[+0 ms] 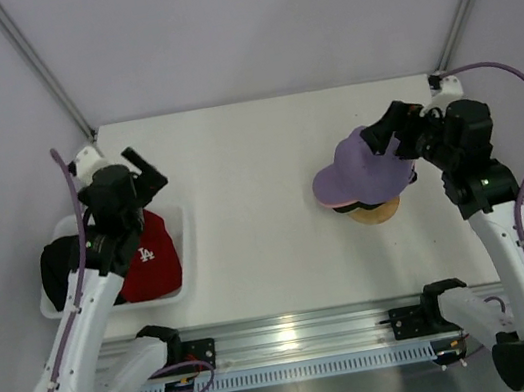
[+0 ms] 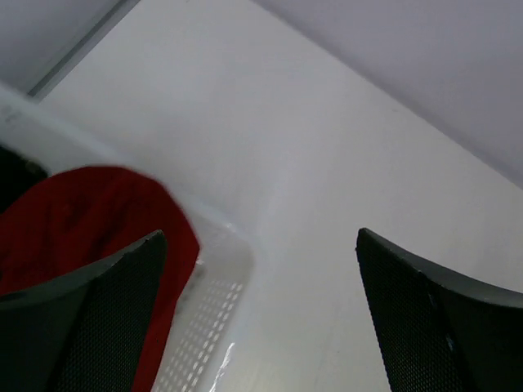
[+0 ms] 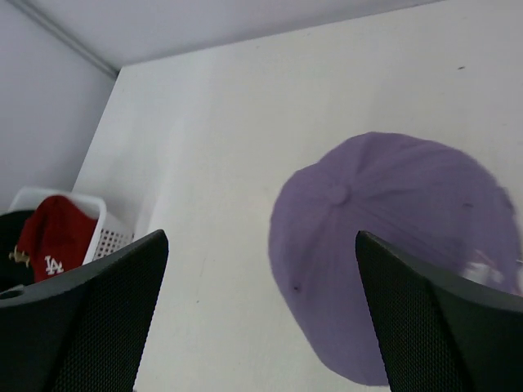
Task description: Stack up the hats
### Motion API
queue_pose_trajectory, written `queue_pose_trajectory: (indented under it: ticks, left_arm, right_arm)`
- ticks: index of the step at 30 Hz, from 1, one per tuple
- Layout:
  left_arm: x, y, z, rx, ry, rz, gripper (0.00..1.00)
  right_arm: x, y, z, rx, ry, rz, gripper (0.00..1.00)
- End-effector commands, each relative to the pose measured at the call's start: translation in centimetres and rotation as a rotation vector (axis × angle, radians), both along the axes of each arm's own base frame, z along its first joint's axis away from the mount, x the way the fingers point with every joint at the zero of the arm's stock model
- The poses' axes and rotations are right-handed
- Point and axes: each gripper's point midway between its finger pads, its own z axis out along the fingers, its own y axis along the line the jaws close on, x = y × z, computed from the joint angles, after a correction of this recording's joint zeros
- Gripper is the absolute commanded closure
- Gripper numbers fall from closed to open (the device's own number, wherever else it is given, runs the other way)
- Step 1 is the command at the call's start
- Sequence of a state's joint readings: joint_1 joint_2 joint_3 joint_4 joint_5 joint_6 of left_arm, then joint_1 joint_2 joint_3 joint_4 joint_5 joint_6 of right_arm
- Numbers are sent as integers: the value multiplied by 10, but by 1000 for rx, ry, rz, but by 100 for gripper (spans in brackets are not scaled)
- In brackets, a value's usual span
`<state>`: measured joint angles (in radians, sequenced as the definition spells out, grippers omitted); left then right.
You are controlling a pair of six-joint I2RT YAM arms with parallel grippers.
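A lavender hat (image 1: 364, 170) tops a stack of hats on the round wooden stand (image 1: 379, 213), with a pink brim edge (image 1: 335, 204) showing under it. My right gripper (image 1: 382, 129) hovers open just behind and above the stack, holding nothing. In the right wrist view the lavender hat (image 3: 384, 245) lies below the open right gripper (image 3: 261, 310). A red hat (image 1: 149, 262) and a black hat (image 1: 56, 268) lie in the white basket (image 1: 187, 255) at left. My left gripper (image 1: 148, 170) stands open and empty above the basket's far end. The left wrist view shows the red hat (image 2: 73, 212) beneath the left gripper (image 2: 261, 310).
The white mesh basket (image 2: 221, 278) sits at the table's left edge. The right wrist view also catches the basket (image 3: 106, 233) and the red hat (image 3: 57, 237) far off. Bare white tabletop (image 1: 250, 188) lies between basket and stand. Grey walls enclose the table.
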<state>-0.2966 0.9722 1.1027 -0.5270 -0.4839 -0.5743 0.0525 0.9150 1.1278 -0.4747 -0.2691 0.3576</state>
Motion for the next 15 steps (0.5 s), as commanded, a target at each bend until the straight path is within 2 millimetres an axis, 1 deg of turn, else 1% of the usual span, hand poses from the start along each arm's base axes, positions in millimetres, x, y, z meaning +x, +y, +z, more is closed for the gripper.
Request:
queue_pose_trajectory:
  ticks: [1,2,3,4,5,6,8,9,11,13,14,15]
  left_arm:
    - [-52,54,-64,13,191,264,0]
    - [-64,66,-80,13,211,331,1]
    - [-74,76,-90,-2,238,391,0]
    - [-77,80,-94,-37,229,440,0]
    - [-82,83,-113,-33,270,453,1]
    - [-77,88,-117,-48,267,466,0]
    - [-76,88,-132,-56,318,462,1]
    - [-75,86,-145,-47,368,456,0]
    - [-73,85,-157,-36,411,459,0]
    - [-70,86,-173,-15,464,465,0]
    - [-64,85,-174,-15,454,462,1]
    - [-62,83,-179,-13,468,448,2]
  right_arm:
    - [15,28,5,-15,-69,64,0]
    - [21,38,-2,-15,-54,90,0]
    - [24,41,-5,-11,-43,98,1]
    - [26,45,-8,-3,-31,116,1]
    - [31,48,-13,2,-18,124,0]
    - [33,51,-15,9,-15,133,0]
    - [35,54,-18,10,-12,149,0]
    - [37,55,-20,10,-7,152,1]
    - [38,54,-20,3,-13,146,1]
    - [39,51,-20,-4,-18,132,0]
    - [39,50,-19,-5,-21,128,1]
    - [39,50,-19,-7,-22,125,1]
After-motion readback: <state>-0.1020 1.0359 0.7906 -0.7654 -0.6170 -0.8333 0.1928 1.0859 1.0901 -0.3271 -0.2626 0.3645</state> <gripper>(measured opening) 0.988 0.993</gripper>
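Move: The red hat lies in the white basket some 27 cm below the open left hand, about 7 cm to its left and 4 cm back towards the base. Beside it in the basket is the black hat, about 28 cm left of this hand, 4 cm back and 28 cm below. The purple hat tops the stack on the stand, roughly 6 cm ahead of the right hand, 1 cm to its right and 17 cm below. Towards the red hat comes the left hand, down some 17 cm while going left and back, the sideways and backward travel dying out so that the last stretch is nearly straight down. It tips its fingers about 30 degrees further down and turns some 25 degrees counter-clockwise, fingers staying wide open. The right hand, also open, eases left, down and forward above the purple hat, then slows almost to a stop. ##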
